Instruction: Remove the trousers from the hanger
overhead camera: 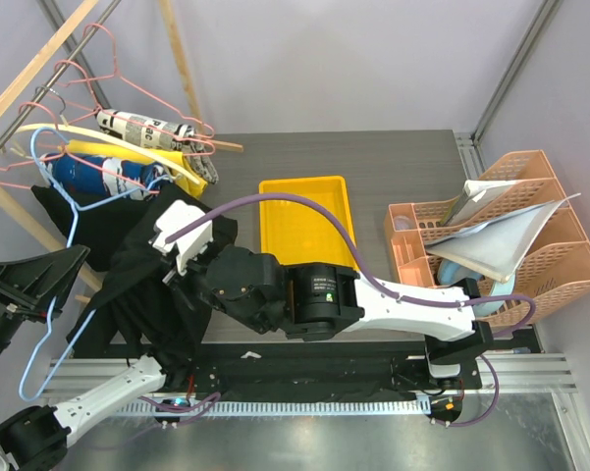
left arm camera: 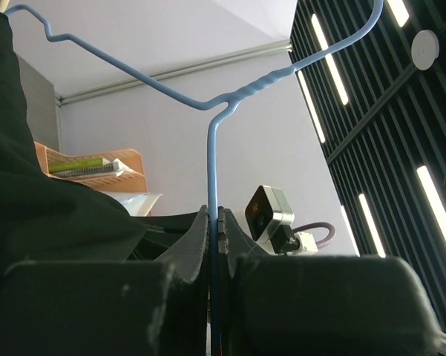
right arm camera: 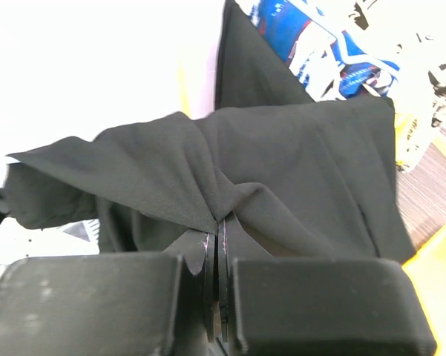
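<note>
A light blue wire hanger (overhead camera: 51, 329) stands at the left, and black trousers (overhead camera: 137, 285) drape from it. My left gripper (overhead camera: 67, 267) is shut on the hanger's wire. In the left wrist view the wire of the hanger (left arm camera: 211, 148) rises straight out of my left gripper (left arm camera: 214, 213), with the trousers (left arm camera: 30, 208) to the left. My right gripper (overhead camera: 177, 263) reaches across into the cloth. In the right wrist view my right gripper (right arm camera: 221, 221) is shut on a pinched fold of the trousers (right arm camera: 297, 163).
A wooden rack at the back left carries pink wire hangers (overhead camera: 128, 78), a yellow hanger and a blue patterned garment (overhead camera: 108, 175). A yellow tray (overhead camera: 309, 188) lies mid-table. An orange file rack (overhead camera: 530, 172) with papers stands at the right.
</note>
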### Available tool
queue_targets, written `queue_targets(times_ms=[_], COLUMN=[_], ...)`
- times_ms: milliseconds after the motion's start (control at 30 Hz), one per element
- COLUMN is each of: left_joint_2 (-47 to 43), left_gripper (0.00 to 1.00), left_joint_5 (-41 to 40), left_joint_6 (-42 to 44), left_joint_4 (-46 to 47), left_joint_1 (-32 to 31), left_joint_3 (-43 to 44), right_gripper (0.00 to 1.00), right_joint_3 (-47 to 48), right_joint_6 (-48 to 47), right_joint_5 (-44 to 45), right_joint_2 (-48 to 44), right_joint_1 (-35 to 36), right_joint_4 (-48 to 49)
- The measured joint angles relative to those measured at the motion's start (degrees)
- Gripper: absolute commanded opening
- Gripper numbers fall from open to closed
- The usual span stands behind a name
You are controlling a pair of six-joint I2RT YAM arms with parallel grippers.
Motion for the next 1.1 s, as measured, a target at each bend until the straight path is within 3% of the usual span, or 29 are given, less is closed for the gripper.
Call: queue_targets(times_ms=[167,367,467,867,1100], left_joint_2=[0.0,0.8,1.4,1.7,1.8], left_gripper=[0.00,0.00,0.00,0.00,0.00], left_joint_5=[0.0,0.8,1.3,1.7,2.2], left_joint_6=[-1.4,-2.6,-2.8,-2.8,-2.8], left_joint_4=[0.9,3.7,4.8,7.0,7.3], left_joint_1=[-0.1,-0.1,-0.1,-0.1,-0.1], left_joint_3=[-1.0,-2.9,-2.9,-3.0,-2.9], right_gripper=[0.03,0.15,0.23,0.77,0.82], right_joint_3=[2.0,6.5,6.3,-2.1,-3.8], right_joint_6=[0.5,3.2,4.2,8.2,8.4], right_joint_5=[-3.2,-7.6,-7.6,-10.1,-8.2], right_joint_2=[0.8,6.2,8.0,5.2,5.1], right_joint_1=[0.0,0.0,0.0,0.1,2.1], right_joint_4=[-0.3,0.0,-0.4,-0.5,-0.6])
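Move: The black trousers are pinched in the right fingers and drape over the blue hanger; their middle lies about 3 cm back, 5 cm left and 10 cm below the right hand. The hanger's lower bar, under the cloth, is roughly 10 cm left, 3 cm back and 4 cm below this hand, and the blue shirt some 18 cm ahead, 9 cm left and 8 cm lower. From the left hand, which holds the hanger's shoulder, the trousers are about 7 cm right, 1 cm ahead and 18 cm below. The right hand swings left and slightly back with the pinched cloth, then lets it go, the fingers opening wide as the hand sinks and draws further back, so that it ends about 8 cm lower, 5 cm left and 5 cm back, beside the hanging folds and turned some 10 degrees counter-clockwise. The left hand keeps the hanger's shoulder pinched and eases it about 2 cm to the right, 2 cm up and slightly forward. ##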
